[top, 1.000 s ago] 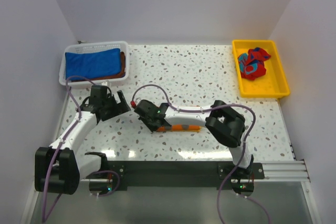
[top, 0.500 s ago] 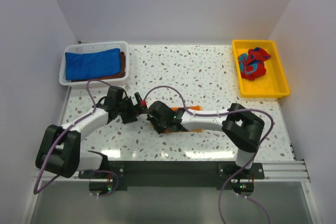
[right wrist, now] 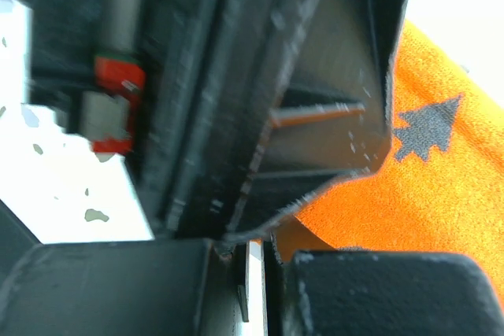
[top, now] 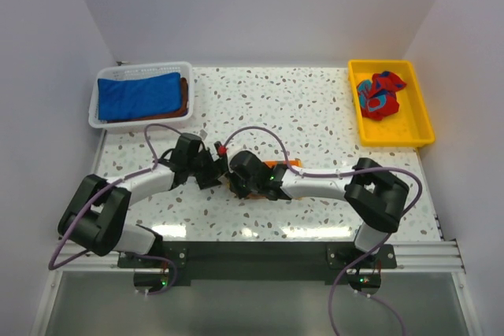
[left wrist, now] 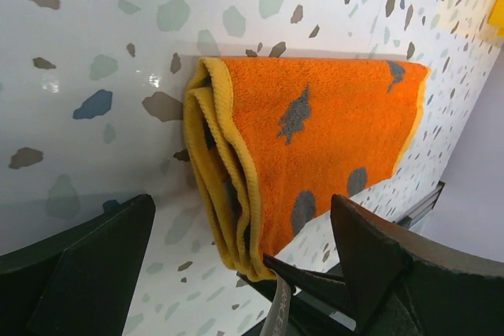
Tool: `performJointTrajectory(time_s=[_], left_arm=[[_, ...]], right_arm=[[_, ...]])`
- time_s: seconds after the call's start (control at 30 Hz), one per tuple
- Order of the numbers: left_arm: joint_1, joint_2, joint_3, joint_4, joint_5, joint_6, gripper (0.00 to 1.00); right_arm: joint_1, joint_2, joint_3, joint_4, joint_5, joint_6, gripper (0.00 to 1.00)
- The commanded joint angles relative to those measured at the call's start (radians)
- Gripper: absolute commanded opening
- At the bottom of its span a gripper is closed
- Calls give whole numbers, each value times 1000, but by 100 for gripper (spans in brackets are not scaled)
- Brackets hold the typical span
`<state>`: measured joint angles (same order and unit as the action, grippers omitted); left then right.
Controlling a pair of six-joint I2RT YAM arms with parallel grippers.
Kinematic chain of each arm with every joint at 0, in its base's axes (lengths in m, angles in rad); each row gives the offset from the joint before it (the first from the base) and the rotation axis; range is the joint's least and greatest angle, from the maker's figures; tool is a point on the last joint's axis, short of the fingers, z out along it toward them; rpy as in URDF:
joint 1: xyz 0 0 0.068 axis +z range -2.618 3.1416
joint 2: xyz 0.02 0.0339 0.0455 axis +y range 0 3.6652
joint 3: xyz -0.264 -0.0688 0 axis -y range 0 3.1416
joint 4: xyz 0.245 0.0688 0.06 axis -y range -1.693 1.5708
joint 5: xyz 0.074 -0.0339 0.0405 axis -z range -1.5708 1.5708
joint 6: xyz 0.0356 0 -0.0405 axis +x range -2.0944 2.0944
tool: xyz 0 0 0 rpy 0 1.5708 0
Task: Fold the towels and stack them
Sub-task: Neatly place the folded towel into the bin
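A folded orange towel with grey spots (left wrist: pixel 331 123) lies on the speckled table, mostly hidden under my right arm in the top view (top: pixel 282 165). My right gripper (top: pixel 242 176) is shut on the towel's left near corner, and the towel's label hangs beside its thin jaws; the orange cloth (right wrist: pixel 441 179) shows just past my right gripper (right wrist: pixel 256 269). My left gripper (top: pixel 211 169) stands wide open facing the towel's folded left end, one finger on either side (left wrist: pixel 240 214), not touching it. A blue towel (top: pixel 140 94) lies on a rust-brown towel (top: pixel 184 94) in the basket. A crumpled red and blue towel (top: pixel 379 95) sits in the tray.
The white lattice basket (top: pixel 142 121) stands at the back left and the yellow tray (top: pixel 394 135) at the back right. Both arms' purple cables loop over the middle of the table. A dark rail runs along the table's near edge.
My left arm has swung right, from in front of the basket to the towel's left end. My right gripper has risen slightly, still shut on the towel.
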<state>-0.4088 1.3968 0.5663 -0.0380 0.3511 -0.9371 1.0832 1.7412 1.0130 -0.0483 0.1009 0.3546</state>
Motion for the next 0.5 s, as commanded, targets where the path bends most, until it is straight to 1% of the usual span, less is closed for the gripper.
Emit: performJointTrajectory(time_s=[0.0, 0.07, 0.13, 0.17, 0.23, 0.27, 0.3, 0.33, 0.37, 0.4, 0.43, 0.47], left_arm=[[-47, 31, -37, 61, -66, -67, 98], [-54, 39, -52, 85, -75, -84, 95], [-58, 47, -65, 101, -83, -97, 89], [-58, 51, -65, 110, -87, -100, 83], [-59, 64, -59, 118, -89, -100, 75], [-61, 67, -57, 128, -89, -100, 68], [-64, 70, -56, 135, -89, -97, 54], [-67, 73, -48, 139, -90, -94, 44], [-70, 74, -43, 136, -93, -91, 22], [-71, 74, -37, 132, -98, -77, 11], [-73, 73, -17, 122, -104, -68, 4], [-73, 71, -3, 92, -116, -57, 0]], right_arm=[[-6, -63, -22, 100, -1, 30, 0], [-5, -66, -27, 111, -4, 34, 0], [-5, -66, -30, 119, -12, 34, 0], [-6, -69, -33, 120, -16, 34, 0], [-6, -68, -37, 125, -17, 32, 0], [-5, -69, -40, 126, -17, 32, 0], [-6, -68, -44, 128, -18, 30, 0], [-5, -69, -47, 130, -20, 30, 0], [-5, -68, -48, 131, -18, 29, 0], [-6, -72, -51, 134, -14, 26, 0], [-6, -74, -54, 137, -10, 24, 0], [-6, -78, -59, 136, -7, 24, 6]])
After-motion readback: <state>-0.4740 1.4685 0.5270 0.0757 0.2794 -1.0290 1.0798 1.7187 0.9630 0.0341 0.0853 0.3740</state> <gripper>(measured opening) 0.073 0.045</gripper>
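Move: Just beyond the left hand's open fingers, the folded orange towel's left edge lies about 1 cm to the right and 2 cm below. The towel's middle is some 12 cm to the right, 2 cm ahead and 4 cm lower. The white bin stands roughly 28 cm ahead and 27 cm to the left, about level. From the right hand, which already pinches the near-left corner, that edge's grip spot is about 3 cm ahead. Closing from wide open to nearly shut, the left fingers edge about 1 cm right and then sink some 2 cm onto the towel's left edge, where they begin to pinch the yellow-trimmed layers. The right hand stays almost in place beside them, fingers still shut on the near-left corner, rolling only slightly. ##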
